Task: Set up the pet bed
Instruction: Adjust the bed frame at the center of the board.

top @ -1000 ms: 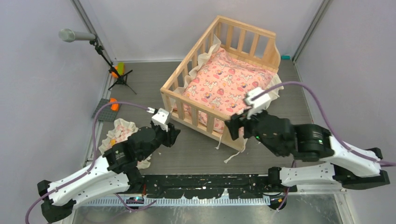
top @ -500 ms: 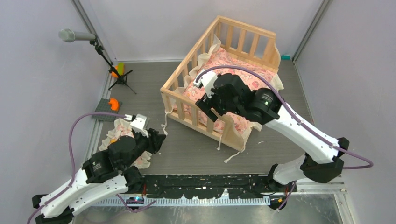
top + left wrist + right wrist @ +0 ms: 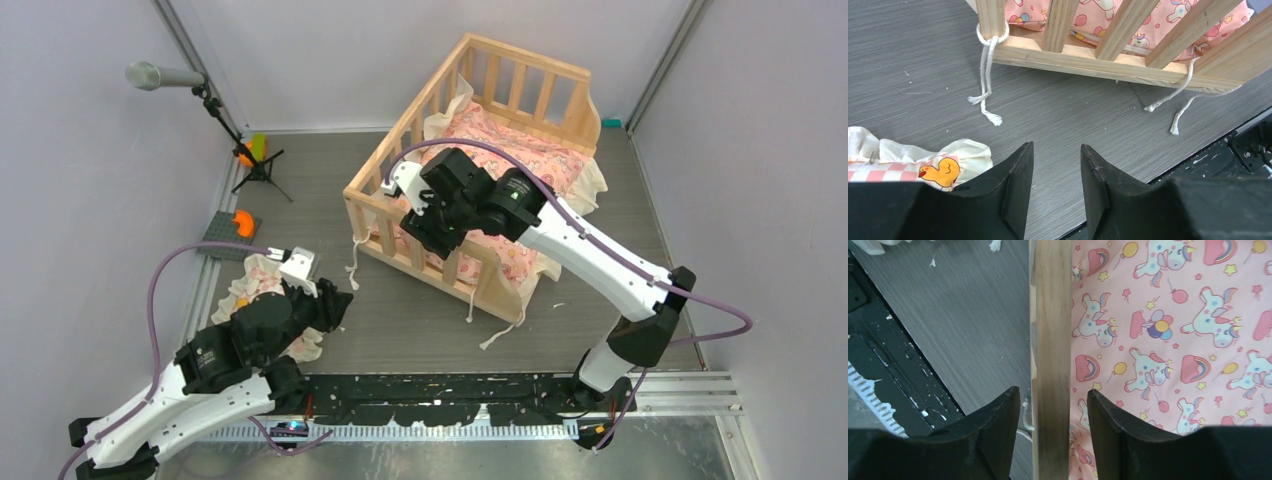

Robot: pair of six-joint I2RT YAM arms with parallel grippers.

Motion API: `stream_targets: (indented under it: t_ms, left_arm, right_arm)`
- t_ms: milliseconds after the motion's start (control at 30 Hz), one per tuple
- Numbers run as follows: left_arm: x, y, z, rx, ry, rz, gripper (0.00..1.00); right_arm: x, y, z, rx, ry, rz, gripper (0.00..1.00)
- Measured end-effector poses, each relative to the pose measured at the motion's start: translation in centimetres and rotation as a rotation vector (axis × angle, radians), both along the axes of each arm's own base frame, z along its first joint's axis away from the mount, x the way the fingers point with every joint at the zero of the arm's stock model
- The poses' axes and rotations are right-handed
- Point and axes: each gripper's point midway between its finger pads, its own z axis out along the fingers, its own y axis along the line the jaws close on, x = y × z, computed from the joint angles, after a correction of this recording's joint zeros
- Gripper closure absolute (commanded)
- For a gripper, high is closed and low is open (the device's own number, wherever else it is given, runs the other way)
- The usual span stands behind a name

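Observation:
The pet bed, a pale wood slatted crib, stands at the table's middle back with a pink printed cushion inside. My right gripper is open and points down over the bed's near rail. In the right wrist view its jaws straddle the rail, with a gap on each side and the cushion to the right. My left gripper is open and empty over bare table, beside the small frilled pillow. The left wrist view shows the gripper, pillow and bed base.
White tie cords hang from the bed's near posts onto the table. A microphone on a stand, an orange toy and a grey plate with an orange piece sit at the left. A black rail runs along the near edge.
My right arm swung from the near right, down and left, to the bed's near rail. My left arm pulled back toward the pillow a second ago and has since stayed still.

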Motion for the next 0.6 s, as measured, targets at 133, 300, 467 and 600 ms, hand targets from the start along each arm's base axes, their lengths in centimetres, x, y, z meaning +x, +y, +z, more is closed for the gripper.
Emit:
stream_targets:
  t_ms: [133,300,467,600]
  left_arm:
    - [-0.1,-0.1,-0.1,-0.002,0.004,-0.006,0.58]
    - [-0.2,0.0,-0.1,-0.014,0.007,-0.004,0.58]
    - [-0.3,-0.1,-0.4,-0.014,0.016,-0.007,0.58]
    - [-0.4,0.1,-0.3,-0.023,0.01,-0.007,0.57]
  right_arm:
    - [-0.1,0.5,-1.6,-0.026,0.044,0.013,0.57]
    - [-0.1,0.4,-1.6,-0.026,0.05,0.005,0.93]
    - [-0.4,0.5,-1.7,0.001,0.084,-0.001,1.0]
    - [-0.5,0.7,-1.6,0.034,0.072,0.024,1.0]
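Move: The bed frame's near top rail, at about mid-length, is already between the right hand's open fingers, roughly 2 cm below them. Its left corner post lies some 13 cm left of that hand and 7 cm ahead, and the rail's right end about 14 cm right and 6 cm back; the pink bedding is some 13 cm right, 8 cm ahead and 10 cm lower. From the left hand the same rail is about 15 cm ahead, 15 cm right and slightly higher. The right hand sinks about 1.5 cm over the near top rail and then all but stops, its attitude changing by only some 5 degrees. On the way down and just after, its fingers close from well open to about a quarter open, so that the pads, one on the outer and one on the bedding side, pinch the wooden rail and keep hold of it. ##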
